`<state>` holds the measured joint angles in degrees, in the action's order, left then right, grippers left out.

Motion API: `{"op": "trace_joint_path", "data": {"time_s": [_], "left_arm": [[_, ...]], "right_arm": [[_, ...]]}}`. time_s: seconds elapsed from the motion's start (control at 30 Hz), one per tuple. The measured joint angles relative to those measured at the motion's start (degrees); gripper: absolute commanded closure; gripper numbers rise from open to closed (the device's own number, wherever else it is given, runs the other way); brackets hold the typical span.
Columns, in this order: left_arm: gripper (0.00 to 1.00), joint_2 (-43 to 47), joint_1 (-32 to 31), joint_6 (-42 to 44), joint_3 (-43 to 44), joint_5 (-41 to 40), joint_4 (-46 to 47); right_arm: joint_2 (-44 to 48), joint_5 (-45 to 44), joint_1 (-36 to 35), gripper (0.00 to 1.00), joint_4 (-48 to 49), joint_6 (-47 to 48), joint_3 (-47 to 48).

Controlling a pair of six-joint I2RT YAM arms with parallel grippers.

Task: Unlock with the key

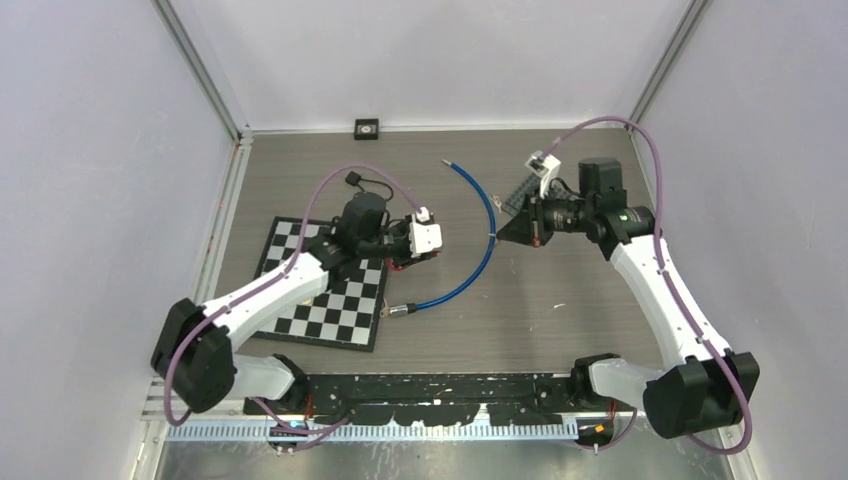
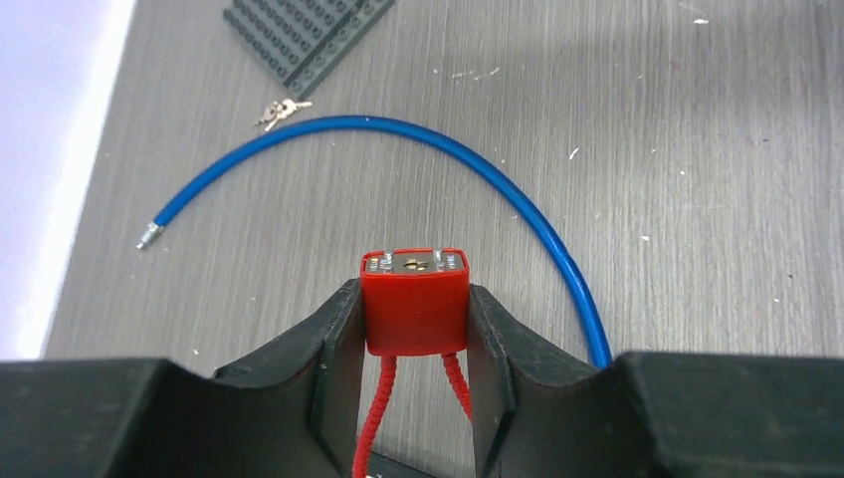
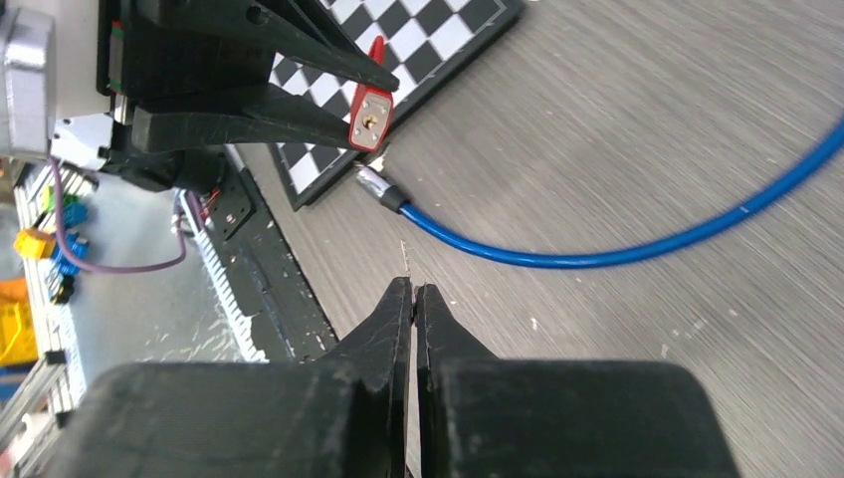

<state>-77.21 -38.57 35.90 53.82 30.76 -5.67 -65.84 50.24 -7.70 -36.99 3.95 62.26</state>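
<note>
My left gripper (image 2: 414, 299) is shut on a red padlock (image 2: 414, 309), pressing on its two sides. The lock's metal keyhole face (image 2: 416, 264) points away from the wrist, and its red cable shackle hangs back between the fingers. In the top view this gripper (image 1: 405, 252) hovers just right of the chessboard. A small bunch of keys (image 2: 282, 110) lies on the table beside a grey studded plate. My right gripper (image 3: 413, 289) is shut on a small thin key. It faces the padlock (image 3: 370, 115) from the right (image 1: 503, 236).
A long blue cable (image 1: 480, 265) curves across the table between the two arms, one metal end near the chessboard (image 1: 330, 300). The grey studded plate (image 2: 299, 40) lies by the right arm. A small black square object (image 1: 367, 127) sits at the back wall.
</note>
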Motion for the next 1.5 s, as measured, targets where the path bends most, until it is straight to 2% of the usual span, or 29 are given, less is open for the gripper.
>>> {"op": "trace_joint_path", "data": {"time_s": [0.23, 0.57, 0.73, 0.93, 1.1, 1.27, 1.5], "left_arm": [[1.0, 8.2, 0.0, 0.8, -5.5, 1.9, 2.1], [1.0, 14.5, 0.0, 6.3, -14.9, 7.0, 9.9], [1.0, 14.6, 0.0, 8.3, -20.0, 8.9, 16.7], [1.0, 12.8, 0.0, 8.3, -28.8, 8.7, 32.8], [1.0, 10.3, 0.0, 8.0, -29.8, 7.8, 40.4], [1.0, 8.9, 0.0, 7.8, -29.8, 6.6, 44.5], [1.0, 7.8, 0.0, 6.4, -29.8, 5.9, 45.6]], "right_arm": [[-6.7, -2.8, -10.1, 1.0, -0.1, -1.8, 5.0], [-12.1, -6.3, -18.5, 1.0, -1.2, -7.1, 9.4], [-12.1, -7.3, -21.7, 1.0, -0.3, -9.4, 9.4], [-12.1, -8.2, -22.2, 0.99, 0.2, -10.2, 7.5], [-12.2, -9.2, -22.9, 0.99, 0.2, -10.2, 5.6], [-12.3, -11.4, -24.6, 0.99, 0.3, -10.1, 5.5], [-14.0, -16.2, -26.8, 1.0, 0.3, -9.9, 5.6]]}}
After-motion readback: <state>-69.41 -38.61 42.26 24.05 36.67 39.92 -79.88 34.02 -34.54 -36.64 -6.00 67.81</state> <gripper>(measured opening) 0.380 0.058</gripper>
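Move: The right hand, shut on the key, has the red padlock's keyhole as its goal: the padlock is about 13 cm to its left, 2 cm ahead and 6 cm lower. The left hand already holds that padlock; from it the key is roughly 11 cm to the right, 1 cm back and 5 cm higher. On the table some 17 cm below the left hand, the blue hose's metal end lies 8 cm left and 6 cm back, and the chessboard's middle 23 cm left, about level. Both hands keep their grip, with no contact between key and padlock to be seen at the end. The right carries the key about 10 cm left towards the keyhole, then mostly sinks some 5 cm and draws back a little, fingers tipping steeper. The left draws the padlock back 5 cm while rising slightly, dips, then comes forward 2 cm, its fingers tilting up nearly level and the wrist rolling. ##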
